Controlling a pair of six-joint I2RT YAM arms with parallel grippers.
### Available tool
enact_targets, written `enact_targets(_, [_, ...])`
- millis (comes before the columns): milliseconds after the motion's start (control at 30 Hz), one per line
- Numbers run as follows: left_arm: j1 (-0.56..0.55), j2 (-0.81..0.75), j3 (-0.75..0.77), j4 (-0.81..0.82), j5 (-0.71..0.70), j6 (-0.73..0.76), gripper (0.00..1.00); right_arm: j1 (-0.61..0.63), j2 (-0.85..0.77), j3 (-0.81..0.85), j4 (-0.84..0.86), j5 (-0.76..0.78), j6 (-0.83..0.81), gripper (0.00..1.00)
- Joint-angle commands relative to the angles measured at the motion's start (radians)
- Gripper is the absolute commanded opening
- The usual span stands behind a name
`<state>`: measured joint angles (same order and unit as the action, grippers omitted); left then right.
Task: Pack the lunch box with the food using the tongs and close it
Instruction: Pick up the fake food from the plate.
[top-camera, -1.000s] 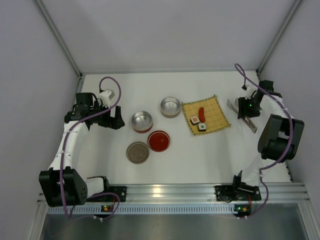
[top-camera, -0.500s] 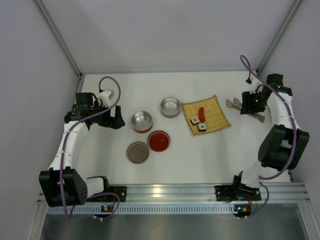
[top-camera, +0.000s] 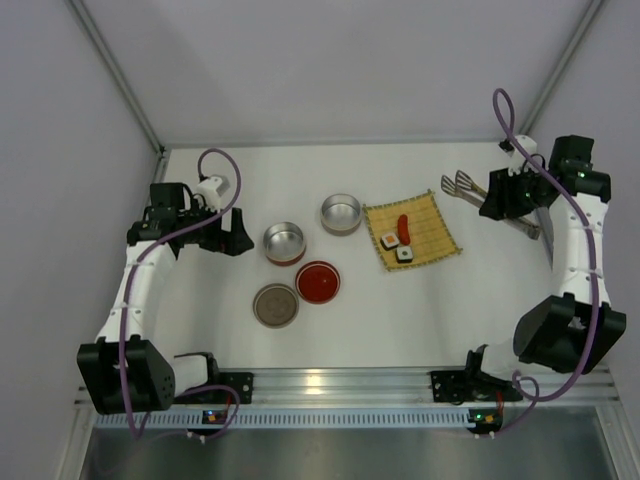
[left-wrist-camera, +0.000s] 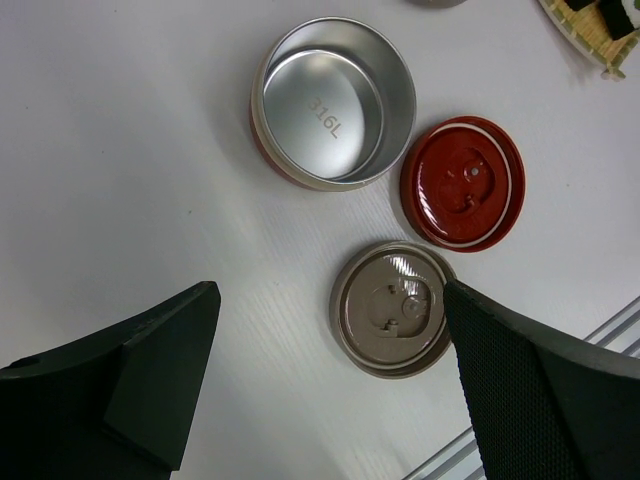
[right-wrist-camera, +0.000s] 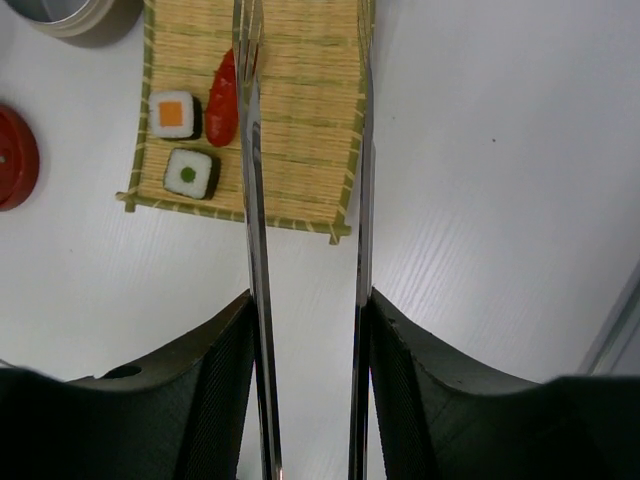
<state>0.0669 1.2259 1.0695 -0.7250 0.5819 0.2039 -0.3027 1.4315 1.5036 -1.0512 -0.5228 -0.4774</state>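
Observation:
My right gripper (top-camera: 497, 196) (right-wrist-camera: 310, 320) is shut on the silvery tongs (top-camera: 460, 184) (right-wrist-camera: 252, 200), one tong arm against each finger, tips pointing at the bamboo mat (top-camera: 411, 229). On the mat lie the food pieces: an orange-centred sushi cube (right-wrist-camera: 173, 114), a green-centred one (right-wrist-camera: 190, 173) and a red piece (right-wrist-camera: 222, 98). The lunch box stands open as two steel bowls (top-camera: 283, 243) (top-camera: 341, 213). My left gripper (top-camera: 232, 240) (left-wrist-camera: 328, 292) hangs open left of the bowls, with nothing between its fingers.
A red lid (top-camera: 318, 282) (left-wrist-camera: 463, 182) and a brown lid (top-camera: 275, 305) (left-wrist-camera: 393, 308) lie upside down in front of the bowls. White walls close the table at the back and sides. A metal rail runs along the near edge.
The right arm has lifted the tongs off the table and swung toward the back right corner; the tongs' tips now point left at the mat. The left arm has barely moved.

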Motion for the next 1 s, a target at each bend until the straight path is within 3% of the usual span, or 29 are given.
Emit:
enact_targets(0, [0.005,-0.029,0.038,0.003,0.081,0.008,0.98,0.013,-0.043,0.021,-0.087,-0.124,-0.046,0.45])
enact_targets(167, [0.004,-0.032,0.037,-0.010,0.088,-0.004,0.98,0.049,-0.057,-0.023,-0.098,-0.132,-0.043,0.45])
enact_targets(467, [0.004,-0.092,0.018,0.036,-0.007,-0.081,0.98,0.223,-0.111,-0.140,0.029,0.047,0.137,0.45])
enact_targets(967, [0.005,-0.112,0.012,0.047,-0.042,-0.113,0.98,0.366,-0.011,-0.143,0.023,0.135,0.290,0.45])
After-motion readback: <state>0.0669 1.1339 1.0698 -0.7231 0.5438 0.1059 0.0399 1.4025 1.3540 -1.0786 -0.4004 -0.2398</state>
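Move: The orange sushi, on the bamboo plate, lies about 15 cm to the left of the right hand, 4 cm ahead and some 20 cm below. The red sausage is 3 cm to the right of the orange sushi and 2 cm farther out; the green sushi is 3 cm to the right of it and 3 cm nearer the base. From the left hand, the orange sushi is roughly 31 cm to the right and 7 cm ahead. The tongs, still held in the right gripper, are carried left about 10 cm towards the fake food, drawing back some 4 cm and, after a level start, sinking about 5 cm; the wrist tips them roughly 15 degrees further down. The grip opening stays as it was. Meanwhile the empty left hand rises about 2 cm, fingers wide open. ##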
